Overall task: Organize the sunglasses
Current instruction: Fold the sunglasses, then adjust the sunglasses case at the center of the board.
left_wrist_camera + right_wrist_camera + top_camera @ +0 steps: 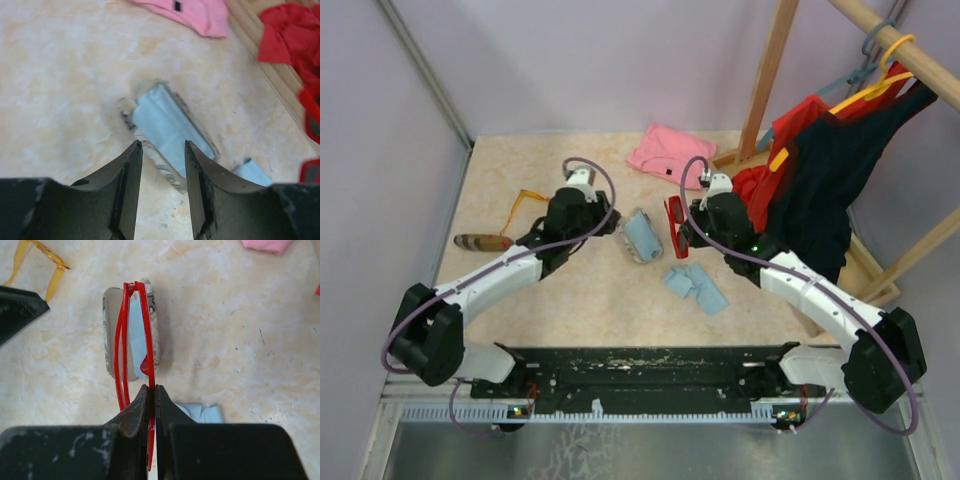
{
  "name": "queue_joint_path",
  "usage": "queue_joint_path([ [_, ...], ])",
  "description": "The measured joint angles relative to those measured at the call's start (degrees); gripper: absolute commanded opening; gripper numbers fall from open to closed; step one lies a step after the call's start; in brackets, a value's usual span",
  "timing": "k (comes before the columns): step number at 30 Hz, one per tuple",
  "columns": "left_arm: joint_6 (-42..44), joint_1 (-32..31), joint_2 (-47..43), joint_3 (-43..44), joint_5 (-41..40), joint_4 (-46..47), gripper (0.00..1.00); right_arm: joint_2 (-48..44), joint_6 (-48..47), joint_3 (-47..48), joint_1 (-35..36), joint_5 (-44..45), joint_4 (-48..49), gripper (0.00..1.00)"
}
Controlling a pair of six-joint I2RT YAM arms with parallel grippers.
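The red sunglasses (146,330) hang folded and on edge, pinched by one thin part of the frame in my shut right gripper (151,388). They hover well above the table, right of the open grey-patterned case (156,315), which has a light blue cloth in it. From above, the red sunglasses (674,222) sit right of that case (642,238), at my right gripper (684,234). My left gripper (162,149) stands open just short of the case (165,125), with nothing between its fingers. The orange sunglasses (528,204) lie on the table left of my left gripper (611,222).
A brown case (482,242) lies at the far left. Light blue cloths (696,286) lie near the table's middle. A pink cloth (670,152) is at the back. Red and dark clothes (820,170) hang from a wooden rack on the right.
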Motion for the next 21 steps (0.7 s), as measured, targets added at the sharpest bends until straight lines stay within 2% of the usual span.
queue_joint_path([
  [2, -3.8, 5.2, 0.0, -2.9, 3.8, 2.1, 0.53, -0.7, 0.0, -0.7, -0.2, 0.5, -0.6, 0.0],
  [5, -7.5, 8.4, 0.9, -5.2, 7.4, 4.1, 0.58, -1.5, 0.0, -1.8, -0.2, 0.7, -1.1, 0.0],
  [12, -14.0, 8.9, 7.4, -5.6, 13.3, 7.1, 0.64, -2.8, 0.2, -3.5, -0.2, 0.8, -2.4, 0.0],
  [21, -20.5, 8.9, 14.5, -5.7, 15.6, 8.1, 0.68, -4.2, 0.1, -4.1, -0.3, 0.9, -3.0, 0.0],
])
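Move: The open sunglasses case with its pale blue cloth lies about 2 cm ahead of my empty left hand, 6 cm to its right and 15 cm below. The red sunglasses hang in my right hand, level with my left and 12 cm to its right; the pink shirt is some 20 cm ahead and 11 cm right of my left. From my right hand, the case is about 4 cm ahead, 10 cm left and 17 cm below, with the blue cloths 9 cm back and 3 cm right. I drop my left hand about 11 cm towards the left side of the open case, first swinging some 3 cm left and then coming back right as I sink. On the way I tip its fingers some 20 degrees farther down, roll its left side lower, and open them wider, still clear of the case. My right hand keeps its pinch on the red sunglasses and eases about 2 cm each back, right and down. ##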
